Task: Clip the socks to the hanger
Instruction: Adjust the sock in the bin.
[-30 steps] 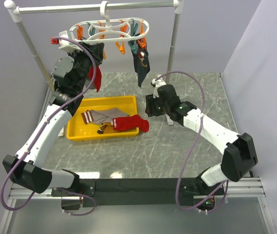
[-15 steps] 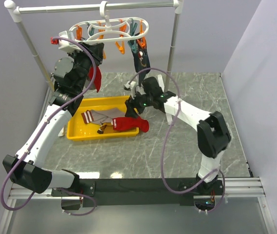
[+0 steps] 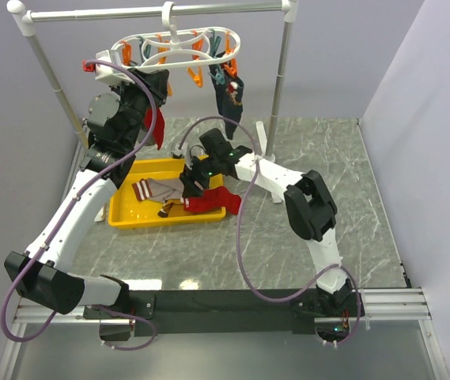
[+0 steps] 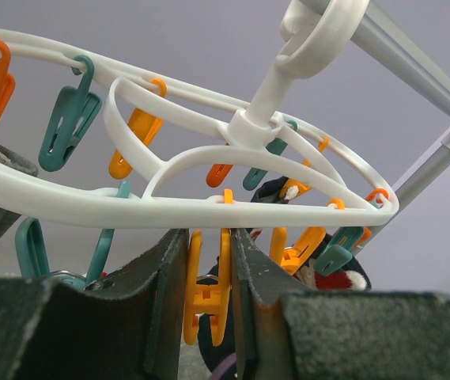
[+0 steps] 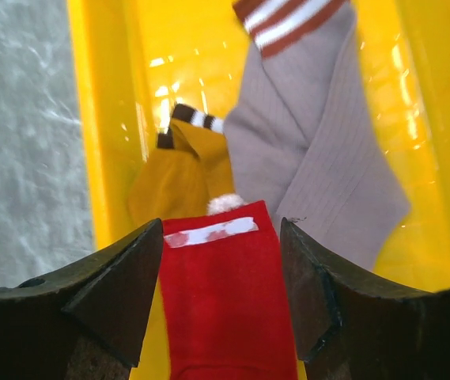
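Observation:
The white oval hanger (image 3: 175, 46) hangs from the rail with orange and teal pins; a dark sock (image 3: 228, 103) dangles from it. My left gripper (image 4: 209, 237) is raised under the hanger's ring (image 4: 169, 210), shut on an orange clothespin (image 4: 207, 289). A red sock (image 3: 159, 127) hangs beside that wrist, its top hidden. My right gripper (image 5: 221, 237) is open low over the tray, its fingers either side of a red sock's white-striped cuff (image 5: 225, 301). A grey sock (image 5: 311, 150) and a mustard sock (image 5: 181, 174) lie just beyond it.
The yellow tray (image 3: 126, 215) sits left of centre on the marble table. The white pole-and-rail stand (image 3: 153, 12) spans the back, with its right post's foot (image 3: 268, 146) on the table. Purple cables loop off both arms.
My right arm has swung left from beside the tray to over the socks in it, its jaws a little wider. The left arm and its grip on the pin have not moved.

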You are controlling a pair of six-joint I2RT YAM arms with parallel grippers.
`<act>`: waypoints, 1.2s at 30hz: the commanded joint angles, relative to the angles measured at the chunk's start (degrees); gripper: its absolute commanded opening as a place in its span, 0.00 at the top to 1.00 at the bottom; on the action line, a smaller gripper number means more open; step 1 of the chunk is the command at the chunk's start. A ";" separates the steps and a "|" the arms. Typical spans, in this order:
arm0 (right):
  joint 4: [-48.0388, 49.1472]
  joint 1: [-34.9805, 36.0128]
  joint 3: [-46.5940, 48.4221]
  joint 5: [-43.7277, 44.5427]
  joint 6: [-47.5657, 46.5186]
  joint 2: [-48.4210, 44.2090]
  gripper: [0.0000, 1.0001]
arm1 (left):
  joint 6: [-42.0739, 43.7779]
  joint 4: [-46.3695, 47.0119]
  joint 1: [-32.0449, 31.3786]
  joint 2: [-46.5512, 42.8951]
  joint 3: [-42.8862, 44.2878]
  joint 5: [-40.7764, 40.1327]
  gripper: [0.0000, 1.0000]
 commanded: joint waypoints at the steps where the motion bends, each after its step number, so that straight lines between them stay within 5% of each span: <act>1: -2.73 -0.65 4.75 -1.74 -2.63 2.58 0.32 | 1.06 1.37 -0.23 -1.28 -0.19 -0.25 0.82; 15: -12.75 -1.62 16.35 -5.87 -4.91 10.84 0.35 | 2.65 -0.30 -0.23 -1.37 1.04 0.10 0.82; 36: -14.60 -3.29 20.84 -5.96 1.67 16.29 0.31 | 3.35 -0.48 -0.23 0.30 2.44 0.72 0.82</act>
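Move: From the right gripper, the grey sock it seems headed for has its middle about 4 cm ahead, 5 cm left and 8 cm below. At that same depth lie the red sock, level fore-and-aft and some 7 cm to the right, and the mustard sock, 2 cm back and 5 cm left. From the left gripper up at the hanger, the grey sock is roughly 4 cm back, 3 cm right and 43 cm down. Lower the right gripper about 5 cm into the bin towards the grey sock, easing it forward some 2 to 3 cm from over the red sock's cuff. Let it check its descent briefly midway, then sink on, rolling about 10 degrees so that its forward side dips. Finish with the fingers open as wide as before. Keep the left fingers still on the orange clip at the hanger. ##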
